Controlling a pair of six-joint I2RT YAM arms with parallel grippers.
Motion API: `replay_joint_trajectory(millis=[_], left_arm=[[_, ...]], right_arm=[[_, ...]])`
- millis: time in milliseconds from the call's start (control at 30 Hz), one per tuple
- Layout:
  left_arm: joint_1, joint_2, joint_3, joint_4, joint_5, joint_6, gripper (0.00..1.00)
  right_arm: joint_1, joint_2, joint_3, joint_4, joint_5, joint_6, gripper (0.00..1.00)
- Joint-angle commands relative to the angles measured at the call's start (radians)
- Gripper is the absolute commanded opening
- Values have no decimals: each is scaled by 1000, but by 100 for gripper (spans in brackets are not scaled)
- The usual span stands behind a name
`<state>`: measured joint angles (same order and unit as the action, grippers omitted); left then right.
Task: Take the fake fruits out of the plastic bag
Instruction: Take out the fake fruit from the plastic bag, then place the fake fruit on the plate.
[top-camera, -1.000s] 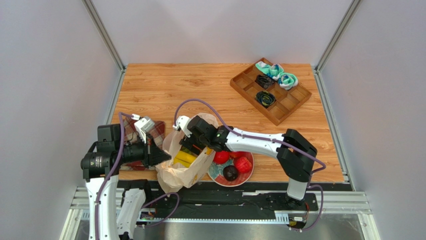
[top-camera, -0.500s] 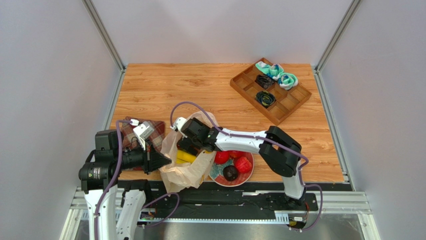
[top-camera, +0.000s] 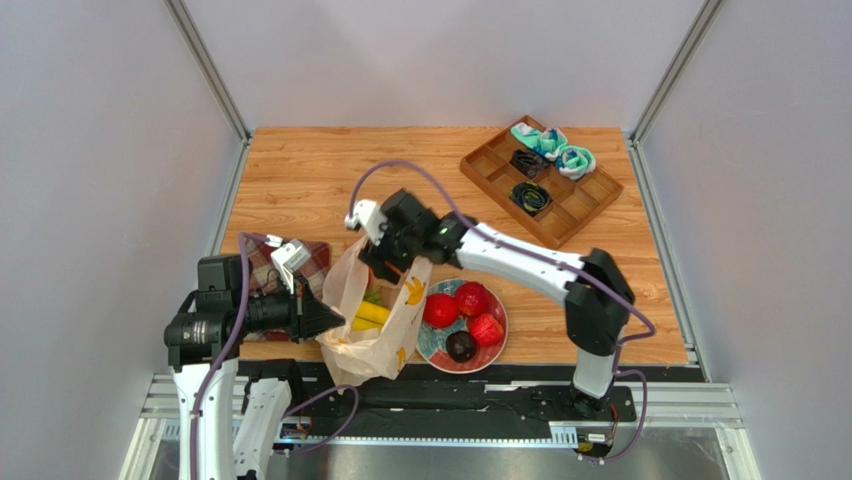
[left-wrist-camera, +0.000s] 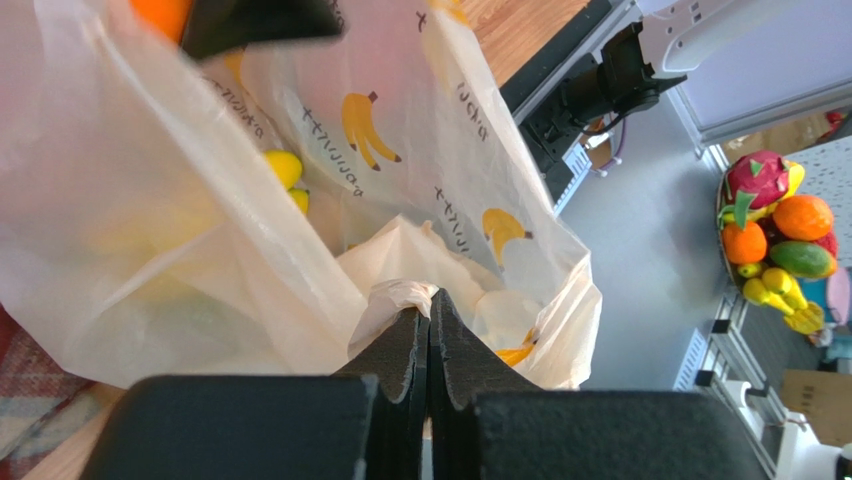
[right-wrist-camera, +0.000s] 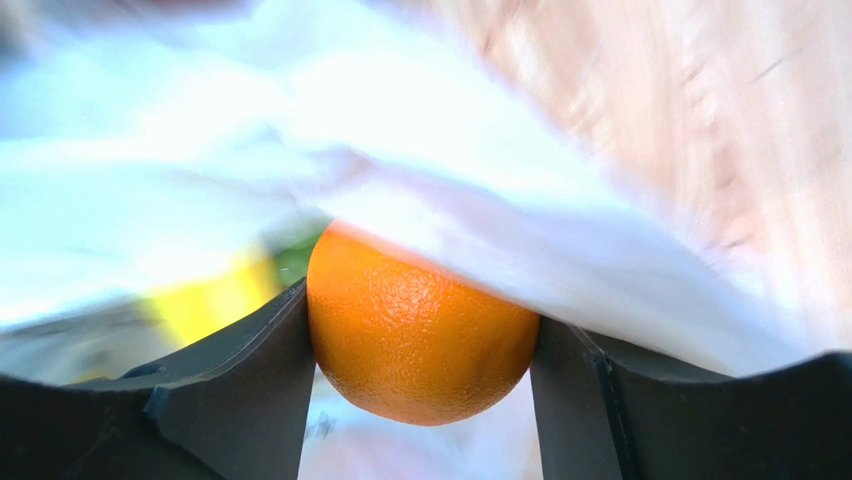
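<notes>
The plastic bag (top-camera: 378, 335) stands open near the front edge, with printed bananas on it. My left gripper (left-wrist-camera: 430, 300) is shut on a fold of the bag's rim (left-wrist-camera: 400, 295). At the bag's mouth my right gripper (right-wrist-camera: 420, 320) is shut on the orange (right-wrist-camera: 420, 330), with bag film draped over the top of it. From above, the right gripper (top-camera: 385, 262) sits over the bag's upper edge. Yellow bananas (top-camera: 370, 315) lie inside the bag. Two red fruits (top-camera: 441, 310), a strawberry (top-camera: 487, 328) and a dark round one (top-camera: 460, 346) lie on the plate (top-camera: 428, 348).
A red plaid cloth (top-camera: 262, 268) lies under the left arm, left of the bag. A wooden divided tray (top-camera: 575, 205) with small items sits at the back right. Metal rails border the table on both sides.
My right gripper dipped into the bag, then rose toward the back with the orange between its fingers. The bag stayed about as tall as before. The left gripper kept its hold on the rim.
</notes>
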<state>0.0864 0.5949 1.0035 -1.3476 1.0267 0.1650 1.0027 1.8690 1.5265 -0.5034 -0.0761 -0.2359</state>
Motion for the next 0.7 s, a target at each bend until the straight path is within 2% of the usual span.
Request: replay_joint_trajectory(millis=[0, 167, 233, 300, 400, 467, 600, 667], left_arm=[[-2, 46, -26, 96, 42, -13, 0], [-2, 153, -59, 271, 2, -73, 0], [-5, 272, -34, 347, 7, -151, 0], [-5, 351, 15, 363, 47, -151, 0], [-7, 451, 150, 445, -9, -145, 0], [-7, 528, 266, 501, -36, -197, 0], [-5, 684, 512, 642, -121, -332, 0], [-4, 767, 647, 676, -138, -387, 0]], right_arm=[[-131, -227, 78, -95, -414, 15, 18], [-153, -347, 17, -138, -502, -42, 20], [-153, -405, -17, -91, -521, -23, 21], [-153, -427, -60, -28, -528, 10, 21], [-151, -441, -69, -9, -534, 32, 19], [-147, -465, -65, -27, -548, -43, 18], [-141, -505, -61, -191, -605, -203, 17], [-141, -543, -97, -184, -620, -230, 15]])
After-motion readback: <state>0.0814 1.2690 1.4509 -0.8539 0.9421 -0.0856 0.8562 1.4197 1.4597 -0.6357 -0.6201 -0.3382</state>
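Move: The right hand already holds the orange just inside the bag's mouth. The plate lies about 16 cm to its right, 6 cm back and 12 cm lower; the nearest apple is some 12 cm right, 3 cm back. The bananas still in the bag are about 5 cm back, 2 cm left and 8 cm below. From the left hand, pinching the bag rim, the bananas lie 9 cm ahead, 3 cm right; the plate 9 cm ahead, 21 cm right; the plaid cloth 16 cm ahead, 15 cm left. Straight up at first and fast, the right hand lifts the orange about 17 cm out of the bag, easing right, then draws back some 7 cm while its fingers tip up towards level, grip kept. The left hand, still pinching the rim, dips slightly and sweeps forward about 20 cm with gathering speed, rising at the end and pulling the bag along. ##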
